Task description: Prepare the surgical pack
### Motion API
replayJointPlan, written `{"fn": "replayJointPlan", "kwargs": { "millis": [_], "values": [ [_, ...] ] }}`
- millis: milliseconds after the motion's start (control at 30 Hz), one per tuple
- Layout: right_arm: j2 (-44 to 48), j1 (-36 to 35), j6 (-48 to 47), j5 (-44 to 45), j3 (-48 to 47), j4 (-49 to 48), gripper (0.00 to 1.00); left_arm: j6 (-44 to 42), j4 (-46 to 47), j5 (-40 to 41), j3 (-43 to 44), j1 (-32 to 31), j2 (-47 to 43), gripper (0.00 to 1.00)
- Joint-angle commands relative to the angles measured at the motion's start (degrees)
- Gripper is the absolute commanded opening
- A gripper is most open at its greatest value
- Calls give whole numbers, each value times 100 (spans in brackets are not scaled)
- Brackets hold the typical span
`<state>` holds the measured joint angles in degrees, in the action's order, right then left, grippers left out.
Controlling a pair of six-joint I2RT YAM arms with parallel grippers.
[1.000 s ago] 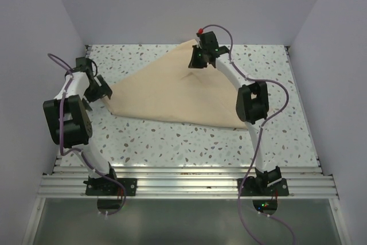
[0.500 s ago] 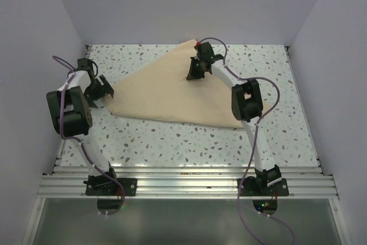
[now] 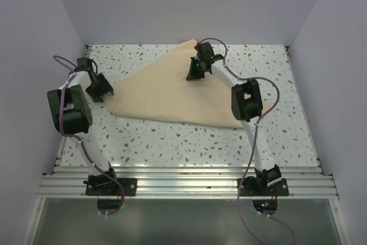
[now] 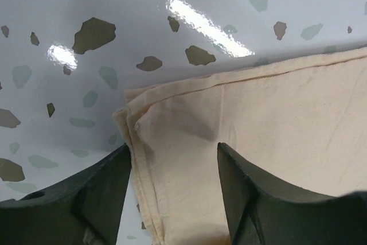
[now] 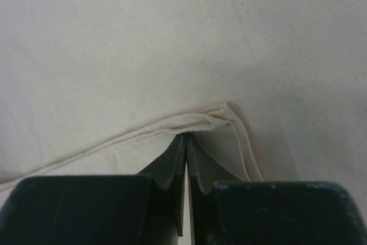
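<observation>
The surgical pack shows only as a large beige cloth [image 3: 172, 93] lying folded in a rough triangle on the speckled table [image 3: 172, 142]. No tray, instruments or gauze can be seen. My left gripper [image 3: 105, 89] is at the cloth's left corner, low over the table. In the left wrist view the left gripper [image 4: 172, 148] stands open, with the layered corner of the cloth [image 4: 275, 113] between its fingers, which are not pressing it. My right gripper [image 3: 194, 75] is over the cloth's far part. The right wrist view shows this gripper [image 5: 186, 137] shut on a folded hem of the cloth [image 5: 172, 44].
Pale walls close the table in at the left [image 3: 34, 55], back and right [image 3: 338, 55]. A ribbed aluminium rail [image 3: 183, 185] runs along the near edge by the arm bases. Purple cables [image 3: 252, 199] hang off both arms.
My left gripper has moved in onto the cloth's left corner and its jaws have narrowed. My right gripper has drawn its pinched hem a little nearer, its elbow folding in.
</observation>
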<state>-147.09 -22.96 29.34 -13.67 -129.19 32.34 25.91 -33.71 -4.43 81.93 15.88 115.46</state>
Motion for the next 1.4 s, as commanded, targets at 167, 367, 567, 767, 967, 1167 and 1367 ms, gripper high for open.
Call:
{"fn": "replayJointPlan", "kwargs": {
  "millis": [167,367,567,767,967,1167,1367],
  "values": [
    [-285,-51,-139,-4,-388,422,5,-227,278,-313,16,64,205,42],
    [-399,-68,-139,66,-581,703,5,-429,225,-480,121,64,153,0],
    [-452,-77,-69,189,-713,1046,4,-429,409,-779,-98,-102,-673,0],
    [-514,-77,-95,233,-828,1398,4,-193,550,-1025,-46,-927,-1648,0],
    [-523,-59,-25,216,-792,1512,4,387,612,-1104,51,-2052,-2202,0],
    [-435,11,247,-30,-494,1319,5,861,673,-1139,69,-3230,-2405,0],
    [-505,64,370,-215,-494,1345,5,1074,779,-1139,253,-4066,-2098,0]
  ]
}}
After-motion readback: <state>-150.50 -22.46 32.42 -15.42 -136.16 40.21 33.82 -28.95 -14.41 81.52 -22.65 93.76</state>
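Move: Just in front of the left fingertips, about 1 cm ahead and 1 cm down, lies the cloth's left corner, its layered edge between the half-open fingers. From that hand, the folded tip under the right fingertips is roughly 37 cm right, 10 cm ahead and 1 cm below; the near-left bend lies about 4 cm right and 8 cm back. For the right hand, the folded tip is about 1 cm ahead, the left corner some 38 cm left and 9 cm back. Shutting on the layered corner with barely a centimetre of creep, the left hand lifts it about 18 cm and sweeps it some 32 cm right towards the right gripper, drawing slightly back late on, while the wrist turns roughly 35 degrees clockwise and the fingertips tilt forward. The right hand's closed tips stay down on the folded tip, all but still. ##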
